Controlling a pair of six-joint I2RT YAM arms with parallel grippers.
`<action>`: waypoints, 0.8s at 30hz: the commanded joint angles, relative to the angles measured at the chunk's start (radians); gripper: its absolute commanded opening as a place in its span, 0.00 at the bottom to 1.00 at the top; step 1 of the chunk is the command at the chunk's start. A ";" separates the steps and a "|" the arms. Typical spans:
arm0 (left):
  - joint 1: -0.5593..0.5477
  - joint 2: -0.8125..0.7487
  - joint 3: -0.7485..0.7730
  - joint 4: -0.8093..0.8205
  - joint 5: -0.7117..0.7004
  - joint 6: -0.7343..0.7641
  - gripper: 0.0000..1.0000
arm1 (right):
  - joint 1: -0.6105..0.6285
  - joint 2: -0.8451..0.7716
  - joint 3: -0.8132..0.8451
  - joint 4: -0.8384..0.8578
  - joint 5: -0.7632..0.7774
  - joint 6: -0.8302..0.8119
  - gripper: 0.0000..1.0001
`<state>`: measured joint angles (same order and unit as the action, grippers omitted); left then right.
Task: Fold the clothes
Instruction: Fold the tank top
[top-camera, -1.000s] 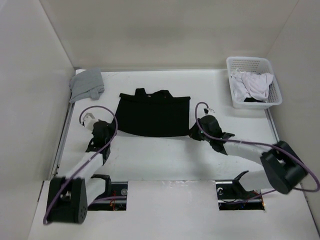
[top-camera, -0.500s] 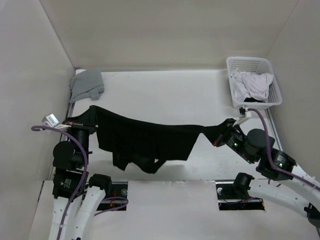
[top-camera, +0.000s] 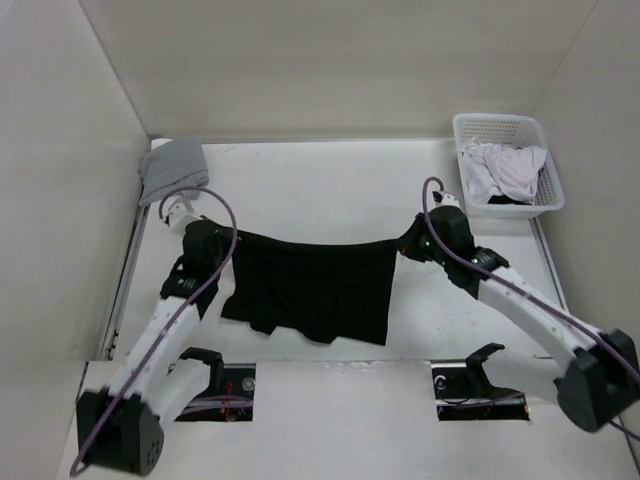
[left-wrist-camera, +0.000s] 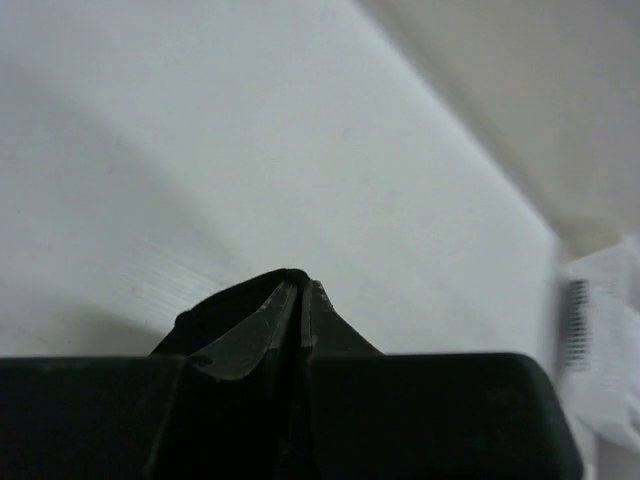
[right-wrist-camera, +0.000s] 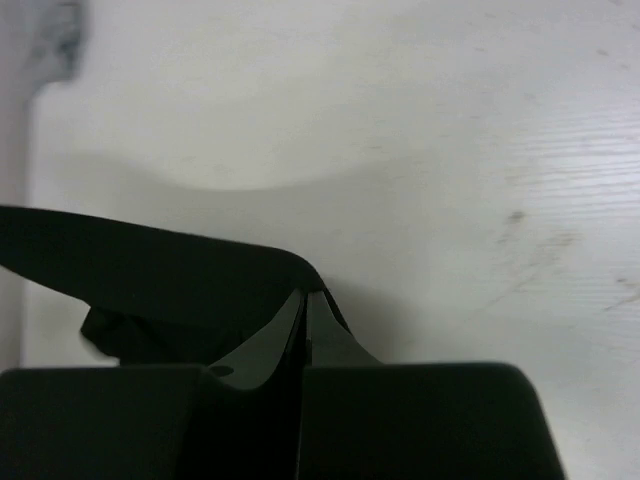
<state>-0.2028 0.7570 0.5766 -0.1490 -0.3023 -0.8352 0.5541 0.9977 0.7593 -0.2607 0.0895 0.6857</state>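
Observation:
The black tank top (top-camera: 315, 285) hangs stretched between my two grippers above the table, its upper edge taut and its lower part drooping toward the near edge. My left gripper (top-camera: 213, 238) is shut on its left corner, and black cloth (left-wrist-camera: 215, 310) wraps the closed fingertips in the left wrist view. My right gripper (top-camera: 412, 242) is shut on the right corner; the right wrist view shows the cloth (right-wrist-camera: 150, 275) running off to the left from the closed tips. A grey garment (top-camera: 172, 167) lies at the back left. A white garment (top-camera: 505, 172) fills the basket.
The white plastic basket (top-camera: 500, 124) stands at the back right corner, with something dark under the white garment. Side walls close in the table on the left, the right and the back. Two cut-outs with cables sit at the near edge by the arm bases.
The top was lying flat a second ago, was then lifted and stretched wide, and now both grippers have come down, holding it lower over the table's middle.

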 joint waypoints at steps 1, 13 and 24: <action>0.018 0.212 -0.021 0.270 -0.001 -0.022 0.01 | -0.102 0.158 0.004 0.234 -0.166 -0.012 0.00; 0.043 0.547 0.132 0.453 0.015 -0.067 0.01 | -0.227 0.405 0.213 0.244 -0.182 -0.061 0.01; 0.052 0.024 -0.233 0.243 0.078 -0.079 0.03 | -0.147 0.079 -0.173 0.256 -0.134 0.011 0.01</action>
<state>-0.1612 0.8822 0.3862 0.1650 -0.2497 -0.9062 0.3767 1.1492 0.6281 -0.0303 -0.0746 0.6704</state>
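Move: My two closed hands, roughly 33 cm apart, already hold the tank top up by its far corners, some 15 cm above the table. Its middle is about 6 cm back, 16 cm right and 9 cm below my left hand; from my right hand it is 5 cm back, 17 cm left and 9 cm below. The grey cloth lies roughly 19 cm ahead and 13 cm left of my left hand, the white basket about 21 cm ahead and 25 cm right of my right. With both hands together I whip the tank top's held edge down and forward over the table about 10 cm, then bring my hands up a few centimetres and draw them back some 8 cm, sinking slightly again at the end. My fingertips dip 10 to 15 degrees on the way out and level back; the fingers stay shut. ##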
